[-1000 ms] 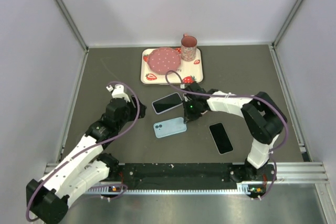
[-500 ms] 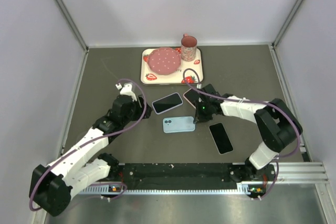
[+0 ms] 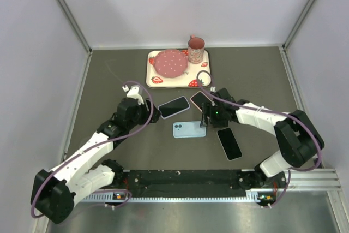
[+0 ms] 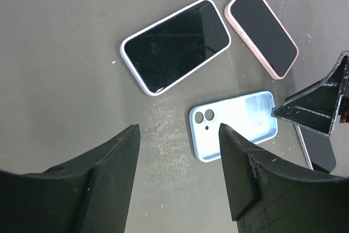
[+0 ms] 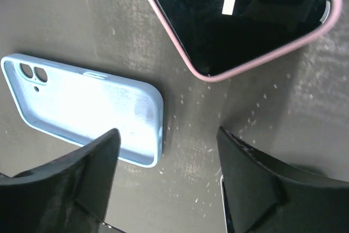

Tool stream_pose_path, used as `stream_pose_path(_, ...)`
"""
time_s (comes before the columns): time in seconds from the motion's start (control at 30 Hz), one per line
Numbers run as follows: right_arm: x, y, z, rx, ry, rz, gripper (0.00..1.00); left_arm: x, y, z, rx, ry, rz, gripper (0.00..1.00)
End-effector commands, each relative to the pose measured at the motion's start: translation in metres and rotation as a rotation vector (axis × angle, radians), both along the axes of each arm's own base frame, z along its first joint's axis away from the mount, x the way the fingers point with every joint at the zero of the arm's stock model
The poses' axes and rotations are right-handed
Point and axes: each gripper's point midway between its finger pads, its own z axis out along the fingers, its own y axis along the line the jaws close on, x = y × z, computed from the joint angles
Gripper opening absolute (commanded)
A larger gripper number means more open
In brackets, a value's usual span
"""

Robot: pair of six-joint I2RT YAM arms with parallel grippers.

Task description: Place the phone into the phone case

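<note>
The light blue phone case [image 3: 189, 130] lies hollow side up on the table, also shown in the left wrist view [image 4: 234, 125] and the right wrist view [image 5: 82, 107]. A bare black phone [image 3: 229, 143] lies to its right. My right gripper [image 3: 206, 121] [image 5: 166, 140] is open just above the case's right end, holding nothing. My left gripper [image 3: 148, 114] [image 4: 180, 135] is open and empty, well above the table left of the case. A white-edged phone [image 3: 174, 107] [image 4: 175, 46] and a pink-cased phone [image 3: 199, 100] [image 5: 240, 15] lie just behind the case.
A strawberry-print tray [image 3: 150, 69] at the back carries a pink plate [image 3: 170, 62] and a pink cup [image 3: 196, 49]. Grey walls close in the table on three sides. The arm bases and a metal rail run along the near edge.
The blue case slid to the right with my right gripper, which has since opened and let it go. My left arm reached forward and right toward the phones.
</note>
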Motion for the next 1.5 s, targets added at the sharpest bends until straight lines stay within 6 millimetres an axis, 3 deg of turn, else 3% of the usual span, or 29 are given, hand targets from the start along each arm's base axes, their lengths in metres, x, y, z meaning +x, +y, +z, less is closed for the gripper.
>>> stream_pose_path(0.0, 0.0, -0.018, 0.012, -0.029, -0.064, -0.021, 0.79, 0.007, -0.016, 0.021, -0.051, -0.07, -0.067, 0.65)
stream_pose_path(0.07, 0.001, -0.021, 0.025, -0.018, -0.111, -0.038, 0.91, 0.008, -0.02, 0.022, -0.051, -0.074, -0.089, 0.65)
stream_pose_path(0.17, 0.002, -0.028, 0.039, -0.009, -0.167, -0.091, 0.99, 0.007, -0.033, 0.021, -0.066, -0.062, -0.158, 0.65)
stream_pose_path(0.23, 0.003, -0.036, 0.048, -0.001, -0.2, -0.155, 0.99, 0.009, -0.044, 0.02, -0.08, -0.065, -0.212, 0.65)
stream_pose_path(0.47, -0.016, -0.068, 0.042, -0.001, -0.193, -0.302, 0.99, -0.001, -0.11, 0.024, -0.113, -0.038, -0.55, 0.66)
stream_pose_path(0.53, -0.022, -0.079, 0.037, -0.024, -0.174, -0.344, 0.99, -0.005, -0.127, 0.014, -0.105, -0.001, -0.622, 0.66)
stream_pose_path(0.57, -0.032, -0.089, 0.031, -0.059, -0.141, -0.358, 0.99, -0.001, -0.136, 0.022, -0.115, -0.013, -0.645, 0.66)
stream_pose_path(0.6, -0.032, -0.1, 0.033, -0.088, -0.157, -0.395, 0.99, 0.001, -0.143, 0.011, -0.11, 0.022, -0.664, 0.67)
stream_pose_path(0.67, -0.045, -0.117, 0.03, -0.148, -0.123, -0.434, 0.99, 0.002, -0.163, 0.02, -0.13, 0.014, -0.725, 0.67)
stream_pose_path(0.7, -0.046, -0.124, 0.035, -0.157, -0.146, -0.46, 0.99, 0.004, -0.17, 0.007, -0.12, 0.046, -0.745, 0.67)
stream_pose_path(0.77, -0.053, -0.133, 0.037, -0.173, -0.144, -0.497, 0.98, 0.006, -0.19, 0.015, -0.137, 0.035, -0.801, 0.66)
stream_pose_path(0.8, -0.06, -0.139, 0.037, -0.192, -0.127, -0.508, 0.98, 0.007, -0.197, 0.002, -0.13, 0.062, -0.825, 0.66)
stream_pose_path(0.83, -0.063, -0.141, 0.042, -0.176, -0.14, -0.53, 0.97, 0.01, -0.21, 0.011, -0.14, 0.041, -0.85, 0.66)
stream_pose_path(0.9, -0.07, -0.137, 0.044, -0.138, -0.118, -0.527, 0.96, 0.009, -0.223, 0.0, -0.144, 0.066, -0.894, 0.66)
stream_pose_path(0.93, -0.072, -0.135, 0.047, -0.11, -0.115, -0.549, 0.95, 0.01, -0.233, 0.006, -0.152, 0.048, -0.918, 0.66)
stream_pose_path(1.0, -0.08, -0.135, 0.043, -0.11, -0.077, -0.555, 0.95, 0.011, -0.245, -0.005, -0.136, 0.057, -0.938, 0.66)
stream_pose_path(1.03, -0.085, -0.135, 0.039, -0.11, -0.057, -0.562, 0.96, 0.014, -0.252, -0.001, -0.145, 0.043, -0.955, 0.66)
stream_pose_path(1.2, -0.105, -0.126, 0.023, -0.078, 0.05, -0.544, 0.98, 0.007, -0.273, -0.018, -0.181, 0.098, -1.036, 0.67)
stream_pose_path(1.27, -0.11, -0.124, 0.018, -0.073, 0.077, -0.533, 0.98, 0.007, -0.28, -0.016, -0.194, 0.095, -1.059, 0.67)
stream_pose_path(1.47, -0.124, -0.116, 0.007, -0.044, 0.156, -0.502, 0.97, -0.012, -0.297, -0.033, -0.21, 0.188, -1.122, 0.67)
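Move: The bare phone still lying free is some 12 cm right of the right hand, 8 cm back and slightly below it; from the left hand it is about 33 cm right, 8 cm back and 12 cm down. The blue case's middle lies roughly 7 cm left of the right hand and 1 cm back; the pink-cased phone is 12 cm ahead and 1 cm left of that hand. The lilac-cased phone sits 8 cm right, 9 cm ahead of the left hand. The bare phone draws both empty hands. The right leaves the blue case's right end, rises about 5 cm while opening wide, swings right and then back, turns some 30 degrees clockwise and sinks over the phone's near end. The left sweeps about 28 cm right above the blue case towards the phone's far end, sinking slightly and turning nearly 60 degrees clockwise, its opening unchanged. ##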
